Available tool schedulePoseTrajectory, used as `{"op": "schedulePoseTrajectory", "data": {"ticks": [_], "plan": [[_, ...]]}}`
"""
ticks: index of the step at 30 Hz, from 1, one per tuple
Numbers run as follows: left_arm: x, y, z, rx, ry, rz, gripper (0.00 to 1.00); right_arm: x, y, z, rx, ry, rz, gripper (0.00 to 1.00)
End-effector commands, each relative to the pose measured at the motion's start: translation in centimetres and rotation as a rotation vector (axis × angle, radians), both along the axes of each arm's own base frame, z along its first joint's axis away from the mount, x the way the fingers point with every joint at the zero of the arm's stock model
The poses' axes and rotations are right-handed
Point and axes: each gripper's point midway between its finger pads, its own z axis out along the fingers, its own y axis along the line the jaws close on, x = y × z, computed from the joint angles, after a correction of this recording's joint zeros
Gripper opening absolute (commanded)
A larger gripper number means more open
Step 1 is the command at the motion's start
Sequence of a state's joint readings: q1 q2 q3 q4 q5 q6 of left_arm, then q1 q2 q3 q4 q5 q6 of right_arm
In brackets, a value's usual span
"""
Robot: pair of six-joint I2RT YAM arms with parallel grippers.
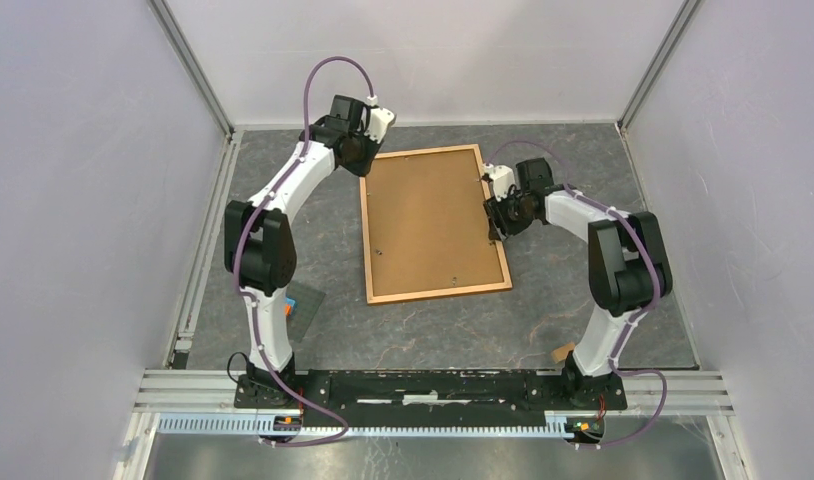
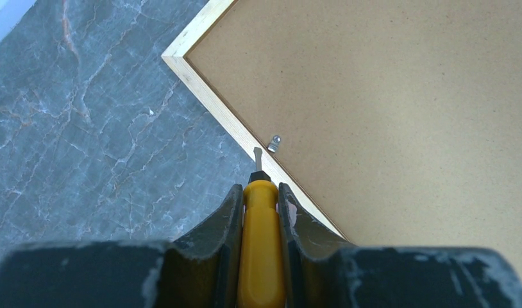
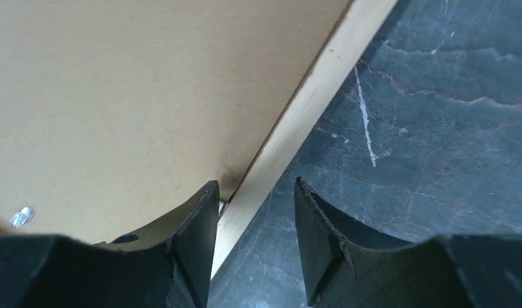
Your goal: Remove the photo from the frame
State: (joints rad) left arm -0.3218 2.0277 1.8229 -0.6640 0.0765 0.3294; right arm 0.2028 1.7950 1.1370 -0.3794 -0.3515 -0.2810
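Observation:
The frame [image 1: 433, 222] lies face down on the grey table with its plain brown back up. The photo is hidden beneath that back. My left gripper [image 1: 367, 162] is at the frame's far left corner, shut on a yellow-handled screwdriver [image 2: 261, 237]. The screwdriver's metal tip [image 2: 257, 157] rests over the wooden border [image 2: 207, 96], just short of a small metal clip [image 2: 274, 142]. My right gripper [image 1: 498, 222] stands open astride the frame's right edge. Its left finger [image 3: 194, 224] is over the backing board [image 3: 117, 96], the right finger over the table, and the border [image 3: 316, 96] runs between them.
A small grey plate with an orange block [image 1: 301, 305] lies by the left arm's base. A small brown scrap [image 1: 563, 351] sits near the right arm's base. White walls enclose the table on three sides. Another clip [image 3: 21, 217] shows on the backing.

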Motion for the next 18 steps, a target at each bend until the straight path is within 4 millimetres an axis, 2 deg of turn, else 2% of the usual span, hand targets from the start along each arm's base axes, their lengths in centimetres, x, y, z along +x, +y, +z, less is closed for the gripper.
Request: {"op": "schedulePoseTrajectory", "data": {"ticks": [1, 6, 11, 15, 18], "plan": [[1.8, -0.1, 1.1, 0.039, -0.060, -0.041, 0.02, 2.6, -0.1, -0.7, 0.014, 0.015, -0.181, 0.50], [2.0, -0.2, 0.1, 0.076, -0.049, -0.113, 0.02, 2.8, -0.4, -1.5, 0.012, 0.028, -0.243, 0.46], [1.5, -0.3, -1.5, 0.116, 0.014, -0.186, 0.02, 0.9, -0.2, -2.5, 0.025, 0.092, -0.230, 0.24], [1.4, -0.4, -1.9, 0.140, 0.024, -0.234, 0.02, -1.0, -0.5, -3.0, 0.020, 0.128, -0.228, 0.05], [1.3, -0.3, -2.2, 0.154, 0.028, -0.249, 0.02, -2.0, -0.6, -3.3, 0.019, 0.137, -0.232, 0.00]]}}
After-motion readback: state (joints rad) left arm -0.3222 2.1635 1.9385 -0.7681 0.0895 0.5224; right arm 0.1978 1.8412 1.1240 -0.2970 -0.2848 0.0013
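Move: The right hand's open fingers straddle the frame's right rail, with the spot they will close on about 1 cm ahead and 2 cm below; a small metal clip sits some 1 cm back and 2 cm left, and the near right corner is roughly 13 cm back and 3 cm right. From the left hand, holding the yellow screwdriver, the far clip on the left rail lies about 5 cm ahead, 2 cm right and 11 cm below, the far left corner some 10 cm beyond that clip and 3 cm left of it. The right hand drops the last 1.5 cm or so over the right rail, easing about 1 cm forward and turning some 15 degrees clockwise, then stays there while its half-open fingers close and pinch the rail from both sides. The left hand keeps its hold on the screwdriver and, after nudging about 1 cm forward, sinks some 3.5 cm with a slight clockwise turn, bringing the blade down towards the left rail beside the far clip. ##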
